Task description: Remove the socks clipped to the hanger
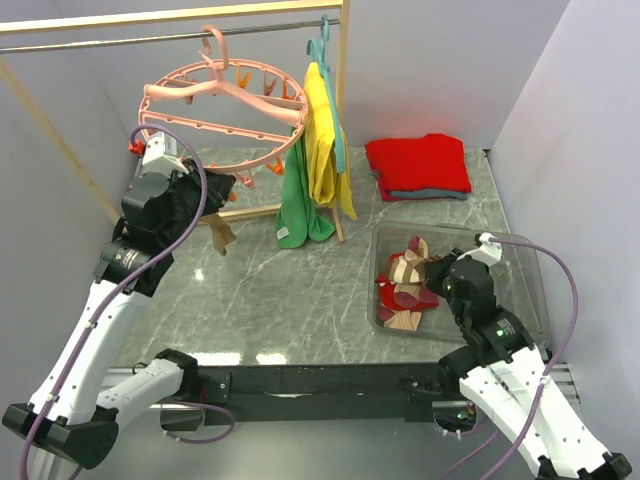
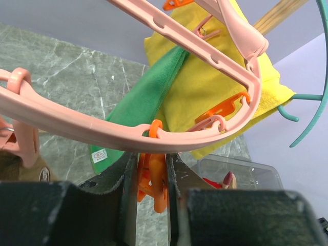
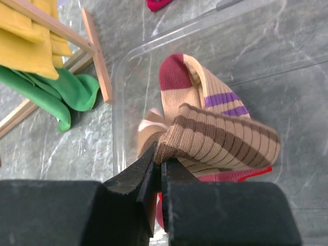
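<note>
The salmon-pink ring hanger [image 1: 225, 110] hangs from a metal rail, its rim [image 2: 102, 130] crossing the left wrist view. My left gripper [image 1: 222, 183] [image 2: 152, 159] sits just under the rim, shut on an orange clip [image 2: 154, 187]. A brown sock [image 1: 222, 236] dangles below the ring beside that gripper; in the wrist view its top [image 2: 15, 169] hangs at a pink clip. My right gripper [image 1: 437, 272] [image 3: 160, 159] is low over the clear bin [image 1: 520, 260], jaws nearly together on the cuff of a brown-and-tan striped sock [image 3: 225, 138]. Several socks [image 1: 405, 292] lie in the bin.
Yellow cloth [image 1: 322, 130] and green cloth [image 1: 298, 200] hang on a thin teal hanger [image 1: 322, 40] right of the ring, by a wooden rack post [image 1: 342, 90]. A folded red garment [image 1: 418, 165] lies at the back right. White walls close both sides.
</note>
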Robot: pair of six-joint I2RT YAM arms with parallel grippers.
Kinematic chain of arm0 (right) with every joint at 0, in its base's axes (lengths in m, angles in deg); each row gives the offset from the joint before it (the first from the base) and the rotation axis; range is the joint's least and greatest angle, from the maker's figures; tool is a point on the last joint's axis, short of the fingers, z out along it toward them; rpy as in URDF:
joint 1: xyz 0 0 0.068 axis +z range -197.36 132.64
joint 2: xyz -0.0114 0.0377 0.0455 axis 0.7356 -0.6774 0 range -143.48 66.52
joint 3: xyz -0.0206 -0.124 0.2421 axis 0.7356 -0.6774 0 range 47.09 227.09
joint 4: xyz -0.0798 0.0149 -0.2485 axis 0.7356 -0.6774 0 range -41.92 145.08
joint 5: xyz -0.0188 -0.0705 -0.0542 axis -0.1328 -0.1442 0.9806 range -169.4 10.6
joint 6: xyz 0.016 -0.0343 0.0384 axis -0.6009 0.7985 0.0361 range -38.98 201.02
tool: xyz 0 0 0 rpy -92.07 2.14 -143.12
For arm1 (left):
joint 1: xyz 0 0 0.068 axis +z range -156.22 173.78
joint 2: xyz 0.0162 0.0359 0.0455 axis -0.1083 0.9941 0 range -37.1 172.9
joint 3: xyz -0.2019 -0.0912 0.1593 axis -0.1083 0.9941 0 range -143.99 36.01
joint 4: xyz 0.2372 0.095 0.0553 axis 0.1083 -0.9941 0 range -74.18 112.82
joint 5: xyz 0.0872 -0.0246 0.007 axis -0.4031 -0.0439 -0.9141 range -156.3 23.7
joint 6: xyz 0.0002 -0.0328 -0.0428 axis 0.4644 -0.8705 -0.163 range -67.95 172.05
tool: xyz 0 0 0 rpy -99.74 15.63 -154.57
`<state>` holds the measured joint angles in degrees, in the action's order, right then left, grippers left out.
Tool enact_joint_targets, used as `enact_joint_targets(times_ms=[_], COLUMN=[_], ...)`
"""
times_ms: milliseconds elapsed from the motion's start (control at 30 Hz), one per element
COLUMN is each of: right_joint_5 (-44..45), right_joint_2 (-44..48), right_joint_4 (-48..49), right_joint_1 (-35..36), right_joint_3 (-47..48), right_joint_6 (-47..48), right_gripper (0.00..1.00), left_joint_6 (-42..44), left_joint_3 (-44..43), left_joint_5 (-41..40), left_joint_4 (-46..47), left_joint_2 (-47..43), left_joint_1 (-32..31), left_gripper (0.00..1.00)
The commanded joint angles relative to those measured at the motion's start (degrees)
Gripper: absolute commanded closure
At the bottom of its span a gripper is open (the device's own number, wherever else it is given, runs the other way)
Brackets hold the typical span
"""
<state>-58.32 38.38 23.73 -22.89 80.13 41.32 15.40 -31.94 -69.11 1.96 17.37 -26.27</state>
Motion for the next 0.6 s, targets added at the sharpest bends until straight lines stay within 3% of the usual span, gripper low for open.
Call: enact_joint_targets(times_ms=[0, 67, 167, 200, 267, 300, 367, 400, 567], right_joint_5=[-1.56, -2.44, -4.73, -5.43, -7.36, -8.33, -11.22, -12.37, -12.04], right_joint_2=[0.45, 1.15, 1.16, 0.81, -0.85, -1.56, -2.79, -2.97, -8.04], right_joint_4=[-0.64, -0.55, 0.59, 1.11, 1.21, 1.56, 2.34, 3.83, 4.73], right_joint_1=[-0.39, -0.3, -0.39, -0.3, -0.3, -0.39, -0.3, -0.39, 1.98], right_joint_3=[1.33, 1.15, 1.24, 1.41, 2.11, 2.38, 3.08, 3.26, 7.99], right_joint_6=[0.59, 0.5, 2.34, 2.96, 4.28, 4.81, 6.21, 6.65, 10.42], right_gripper=[0.87, 0.83, 0.67, 0.54, 0.42, 0.27, 0.16, 0.05, 0.0], left_joint_6=[-0.18, -0.18, -0.27, -0.36, -0.36, -0.36, -0.36, -0.36, -0.1], left_joint_3=[-0.09, -0.09, -0.26, -0.17, 0.0, 0.0, -0.17, -0.17, -0.26], left_joint_5=[1.4, 1.49, 1.58, 1.58, 1.75, 1.75, 1.75, 1.67, 1.58], left_joint_4=[1.35, 1.35, 1.26, 1.26, 1.18, 1.17, 0.83, 0.82, 0.56], left_joint_2=[-0.78, -0.69, -0.86, -0.87, -0.87, -0.95, -1.04, -1.13, -1.39], left_joint_1=[0.19, 0.19, 0.19, 0.19, 0.19, 0.19, 0.19, 0.19, 0.19], left_gripper=[0.99, 0.98, 0.98, 0.98, 0.98, 0.98, 0.98, 0.98, 0.98])
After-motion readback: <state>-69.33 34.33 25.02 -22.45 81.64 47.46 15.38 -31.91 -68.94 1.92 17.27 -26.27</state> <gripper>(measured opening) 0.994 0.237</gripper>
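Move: The right hand holds the brown striped sock above the sock heap in the clear bin, whose middle lies about 3 cm ahead of the hand and some 12 cm below it. The bin's middle is roughly 8 cm to the hand's right, 2 cm ahead. Off to the left, about 24 cm away and 15 cm farther out, the green socks hang at hand height. From the left hand, the heap is some 34 cm right, 8 cm back and 30 cm down. Leftward by only about 3.5 cm, the right hand drifts over the heap at nearly the same height, swinging some 13 degrees counter-clockwise as its fingers spread from almost shut to wide open and let go of the striped sock. The left hand stays put, keeping its grip at the orange clip under the pink hoop. ##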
